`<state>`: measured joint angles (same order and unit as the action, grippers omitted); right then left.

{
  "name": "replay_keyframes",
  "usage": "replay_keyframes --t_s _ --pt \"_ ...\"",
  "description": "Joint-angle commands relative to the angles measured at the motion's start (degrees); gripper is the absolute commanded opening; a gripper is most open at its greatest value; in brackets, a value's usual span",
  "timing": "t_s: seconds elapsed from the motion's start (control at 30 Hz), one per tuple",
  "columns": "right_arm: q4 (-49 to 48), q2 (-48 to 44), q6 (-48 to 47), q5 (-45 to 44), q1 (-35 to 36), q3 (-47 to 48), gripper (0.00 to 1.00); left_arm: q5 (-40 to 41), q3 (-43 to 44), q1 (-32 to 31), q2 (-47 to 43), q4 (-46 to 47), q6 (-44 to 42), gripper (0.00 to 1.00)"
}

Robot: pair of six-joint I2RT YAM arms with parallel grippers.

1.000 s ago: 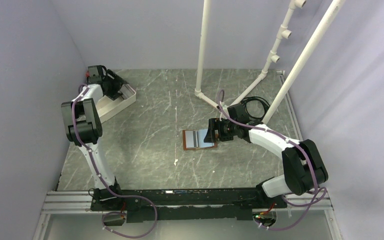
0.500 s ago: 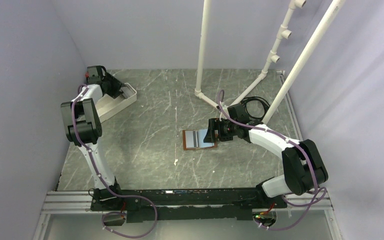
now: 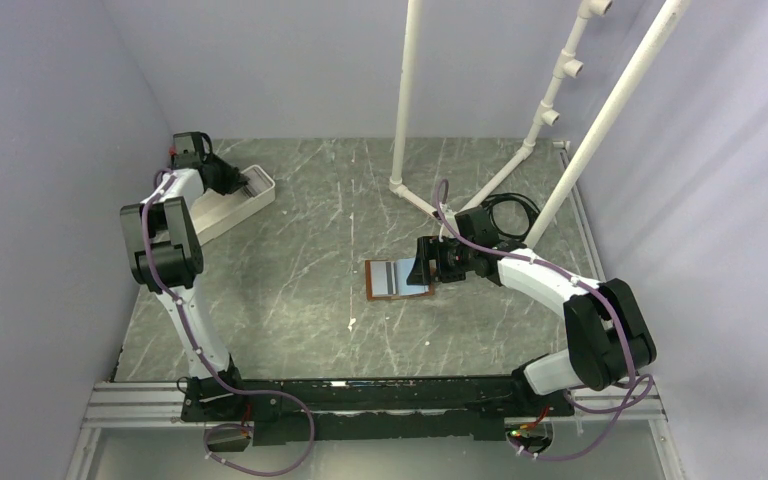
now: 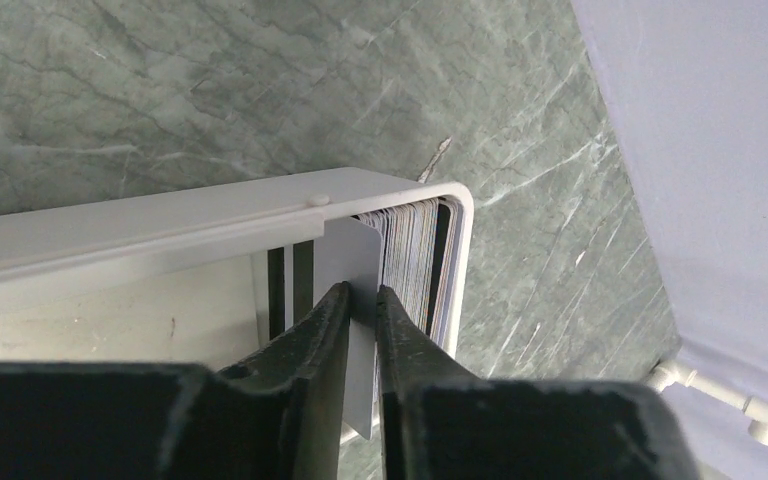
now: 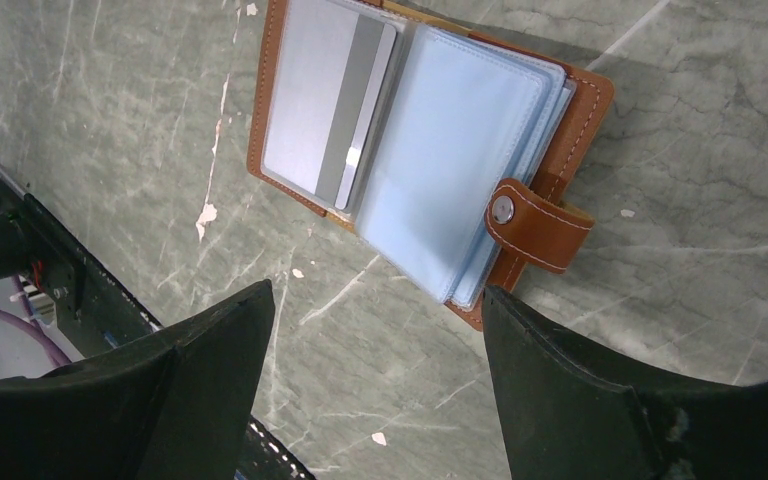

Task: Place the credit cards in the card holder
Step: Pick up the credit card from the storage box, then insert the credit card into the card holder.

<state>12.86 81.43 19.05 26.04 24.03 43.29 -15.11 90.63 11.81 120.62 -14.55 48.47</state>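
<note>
The card holder (image 3: 397,279) lies open mid-table, brown leather (image 5: 572,120) with pale blue sleeves (image 5: 460,150) and a strap tab (image 5: 535,225). One grey credit card (image 5: 320,100) sits in its left sleeve. My right gripper (image 5: 378,288) hovers open just over the holder's near edge, holding nothing; it is at the holder's right side (image 3: 428,262) in the top view. At the far left, my left gripper (image 4: 362,295) reaches into the white tray (image 4: 160,225) and is shut on a grey credit card (image 4: 350,255) standing on edge. More credit cards (image 4: 415,250) are stacked beside it.
The white tray (image 3: 250,200) lies close to the left wall. White pipes (image 3: 405,100) rise from the table behind the holder, with a slanted one (image 3: 610,110) at the right. A black rail (image 3: 360,395) runs along the near edge.
My left gripper has closed its jaws onto the grey card in the tray and shifted slightly. The right arm and the card holder have not moved.
</note>
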Motion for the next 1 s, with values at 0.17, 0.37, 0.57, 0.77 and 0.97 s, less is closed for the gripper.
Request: replay_keyframes --t_s 0.17,0.37,0.57,0.77,0.97 --pt "-1.34 -0.91 0.11 0.44 -0.21 0.37 0.78 -1.5 0.2 0.78 -6.41 -2.88 -2.31 0.06" --pt "0.14 -1.74 -0.42 -1.13 -0.21 0.57 0.78 -3.13 -0.58 1.76 -11.41 -6.78 -4.24 0.0" --pt "0.94 -2.09 -0.64 -2.25 -0.21 0.14 0.78 -5.95 -4.81 1.98 -21.87 -11.55 -7.96 0.0" --pt "1.84 -2.91 -0.93 -3.12 -0.21 0.34 0.78 -21.03 -12.97 0.16 -32.92 -11.07 -17.83 0.0" --pt "0.78 -3.58 -0.58 -2.2 -0.88 0.01 0.79 -37.2 -18.55 -17.74 -34.16 -11.86 -31.52 0.0"
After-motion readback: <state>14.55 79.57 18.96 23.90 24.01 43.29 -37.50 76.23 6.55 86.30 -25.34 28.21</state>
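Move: The left hand is already down in the storage box, with the standing card between its nearly shut fingers, the card's middle about 3 cm below the hand point. The rest of the card stack starts just ahead, its middle some 3 cm forward and 1 cm right, and the box's middle lies about 6 cm back and 5 cm left. The open card holder is roughly 30 cm back and 34 cm right. From the right hand the card is about 28 cm ahead and 38 cm left. The left fingers close the last bit of their gap and pinch the upright card by its upper part, while the hand eases back barely a centimetre. Slowly at first and then fast, the hand lifts about 16 cm and draws back some 14 cm, pulling the card up out of the storage box; late in the climb it sweeps about 11 cm right towards the card holder, the wrist turning some 35 degrees clockwise and the fingertips tipping up, grip kept. ##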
